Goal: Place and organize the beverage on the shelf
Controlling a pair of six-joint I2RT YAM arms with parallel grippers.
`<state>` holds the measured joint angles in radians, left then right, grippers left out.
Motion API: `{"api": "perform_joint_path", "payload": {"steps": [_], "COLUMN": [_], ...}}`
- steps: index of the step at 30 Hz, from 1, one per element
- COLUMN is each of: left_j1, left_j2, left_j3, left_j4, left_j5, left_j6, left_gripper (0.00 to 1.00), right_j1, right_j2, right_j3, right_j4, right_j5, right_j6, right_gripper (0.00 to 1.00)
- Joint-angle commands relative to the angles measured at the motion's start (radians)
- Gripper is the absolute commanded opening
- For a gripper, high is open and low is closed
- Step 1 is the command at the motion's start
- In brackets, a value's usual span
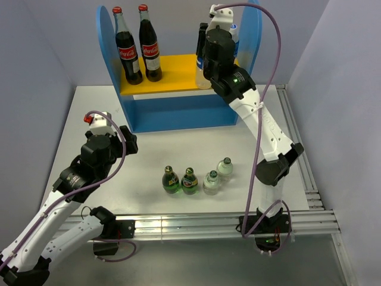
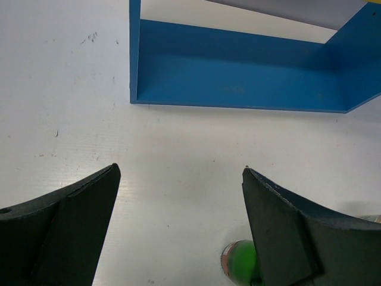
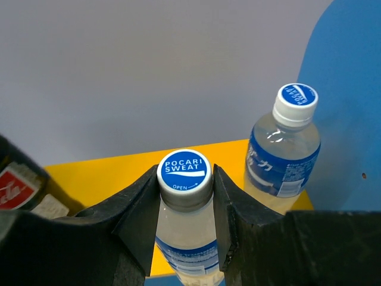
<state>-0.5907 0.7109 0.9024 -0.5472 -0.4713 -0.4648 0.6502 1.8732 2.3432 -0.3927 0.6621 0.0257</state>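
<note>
My right gripper is shut on the neck and blue cap of a clear water bottle, held upright over the yellow upper board of the blue shelf. A second blue-capped water bottle stands on that board beside the right side panel. On the table stand two green bottles and two clear pale-capped bottles in a row. My left gripper is open and high over the table, facing the shelf's lower tier. One green bottle stands on the table, well away from its right finger.
Two tall red-capped cola bottles stand on the left half of the yellow board. A rail frame runs along the table's right and near edges. Grey walls enclose the back and sides.
</note>
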Motion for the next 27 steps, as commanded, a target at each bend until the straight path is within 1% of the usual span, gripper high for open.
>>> {"api": "perform_joint_path", "payload": {"steps": [1, 6, 9, 13, 18, 27], "left_j1": [-0.004, -0.004, -0.004, -0.003, -0.003, -0.004], "left_j2": [-0.002, 0.001, 0.005, 0.009, 0.013, 0.016], "left_j3": [0.006, 0.007, 0.007, 0.009, 0.009, 0.009], "left_j4": [0.006, 0.003, 0.004, 0.003, 0.001, 0.001], "left_j5": [0.000, 0.000, -0.001, -0.004, -0.010, -0.007], "left_j6": [-0.002, -0.003, -0.003, -0.003, -0.005, -0.005], "left_gripper": [0.90, 0.90, 0.90, 0.90, 0.90, 0.90], "right_j1": [-0.046, -0.084, -0.099, -0.116, -0.124, -0.124], "right_j2": [-0.040, -0.006, -0.013, -0.003, 0.032, 0.070], "right_j3": [0.111, 0.119, 0.068, 0.050, 0.056, 0.051], "right_j4": [0.164, 0.192, 0.239, 0.252, 0.252, 0.279], "right_j5": [-0.032, -0.045, -0.056, -0.078, -0.093, -0.091], "right_j6": [0.022, 0.010, -0.003, 0.017, 0.028, -0.004], "right_gripper": [0.00, 0.00, 0.00, 0.00, 0.00, 0.00]}}
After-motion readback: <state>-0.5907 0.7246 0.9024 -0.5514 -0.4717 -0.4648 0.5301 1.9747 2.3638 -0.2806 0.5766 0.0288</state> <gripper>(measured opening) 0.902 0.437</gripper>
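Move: The right hand holds a Pocari bottle upright by its neck, at the shelf's front edge. Its free spot on the yellow board is about 7 cm ahead, 2 cm right and some 20 cm below the hand. The standing Pocari bottle is about 8 cm ahead, 9 cm right and 10 cm below; the nearer Coke bottle about 6 cm ahead, 21 cm left and 7 cm lower. From the left hand that spot is roughly 28 cm ahead, 35 cm right, 3 cm up. Still pinching the bottle just under its cap, the right hand carries it forward about 5.5 cm over the yellow board, towards the free spot beside the standing Pocari bottle. It first swings some 4 cm right, eases back left a little, and sinks about 2 cm over the last part, wrist nearly unchanged and fingers staying shut. ##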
